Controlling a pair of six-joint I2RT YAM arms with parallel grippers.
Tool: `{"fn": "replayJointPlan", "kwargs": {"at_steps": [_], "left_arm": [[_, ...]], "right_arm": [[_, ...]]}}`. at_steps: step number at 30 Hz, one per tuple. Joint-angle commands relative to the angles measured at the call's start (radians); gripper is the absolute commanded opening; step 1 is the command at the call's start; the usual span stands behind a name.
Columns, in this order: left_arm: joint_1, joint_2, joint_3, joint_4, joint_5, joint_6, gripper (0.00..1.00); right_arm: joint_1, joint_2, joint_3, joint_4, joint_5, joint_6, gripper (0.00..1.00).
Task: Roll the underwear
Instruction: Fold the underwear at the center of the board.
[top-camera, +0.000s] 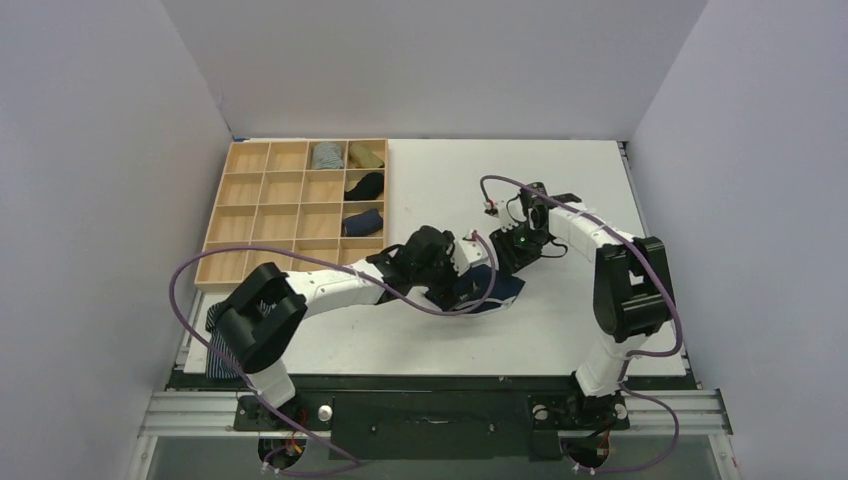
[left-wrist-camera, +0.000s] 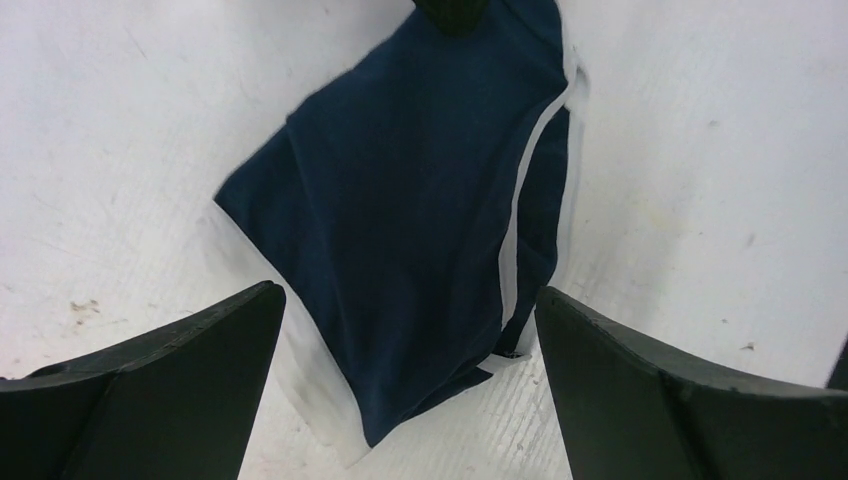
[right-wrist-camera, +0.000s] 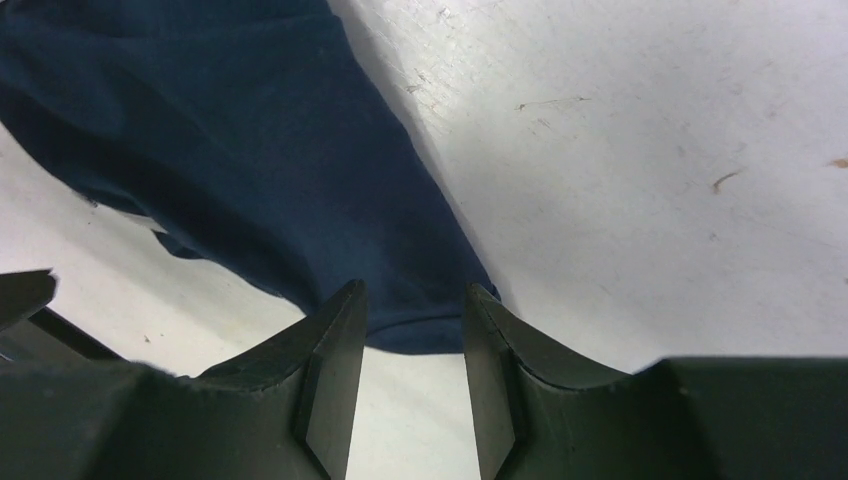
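The navy underwear (top-camera: 492, 291) with white trim lies crumpled flat on the white table at mid-centre. In the left wrist view the underwear (left-wrist-camera: 400, 220) spreads between and beyond my fingers. My left gripper (top-camera: 455, 277) hovers over its near-left part, jaws wide open and empty (left-wrist-camera: 410, 295). My right gripper (top-camera: 497, 250) is at its far end. In the right wrist view its jaws (right-wrist-camera: 413, 290) stand narrowly apart, tips over the end of the underwear (right-wrist-camera: 250, 170), with bare table showing between them. The right gripper's dark tip (left-wrist-camera: 455, 10) shows at the top of the left wrist view.
A wooden tray (top-camera: 225, 225) with many cells stands at the back left; it holds a grey roll (top-camera: 327, 155), an olive roll (top-camera: 366, 153), a black sock roll (top-camera: 365, 186) and a dark blue roll (top-camera: 362, 222). A striped garment (top-camera: 215, 345) hangs at the table's near-left edge.
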Motion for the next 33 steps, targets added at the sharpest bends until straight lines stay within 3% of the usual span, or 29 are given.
{"fn": "replayJointPlan", "kwargs": {"at_steps": [1, 9, 23, 33], "left_arm": [[-0.023, 0.060, -0.017, 0.078, -0.134, -0.008, 0.97], [-0.032, 0.100, -0.018, 0.017, -0.169, 0.039, 0.97], [-0.043, 0.063, -0.048, -0.120, -0.065, 0.074, 0.96], [-0.014, -0.041, 0.006, -0.102, 0.021, 0.043, 0.97]], "right_arm": [[-0.006, 0.036, -0.018, 0.055, -0.020, 0.036, 0.36], [-0.007, 0.052, -0.048, 0.055, 0.038, 0.024, 0.36], [0.015, 0.028, -0.032, 0.050, 0.134, 0.004, 0.36], [0.043, -0.036, 0.038, -0.082, 0.026, -0.086, 0.36]]}}
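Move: The folded navy underwear lies under both hands: its middle is about 3 cm right and 1 cm back of the wide-open left hand, some 7 cm below, with its left end between the fingers. From the right hand its middle is about 7 cm left, 4 cm back and 4 cm below. Off to the left hand's left, in the wooden tray, sit the blue roll (21 cm left, 13 ahead) and the black roll (20 cm left, 20 ahead), both some 6 cm below. The left hand sinks about 7 cm, fingers still wide open, to the left end of the folded underwear, its wrist tipping them some 10 degrees steeper, then draws roughly 3 cm back towards the robot while easing a little to the left, and rises 2 cm at the end. Meanwhile the right hand, fingers still part-closed, lowers about 3 cm to the underwear's right end, easing a little back and right as it goes, before lifting by about 1 cm. ##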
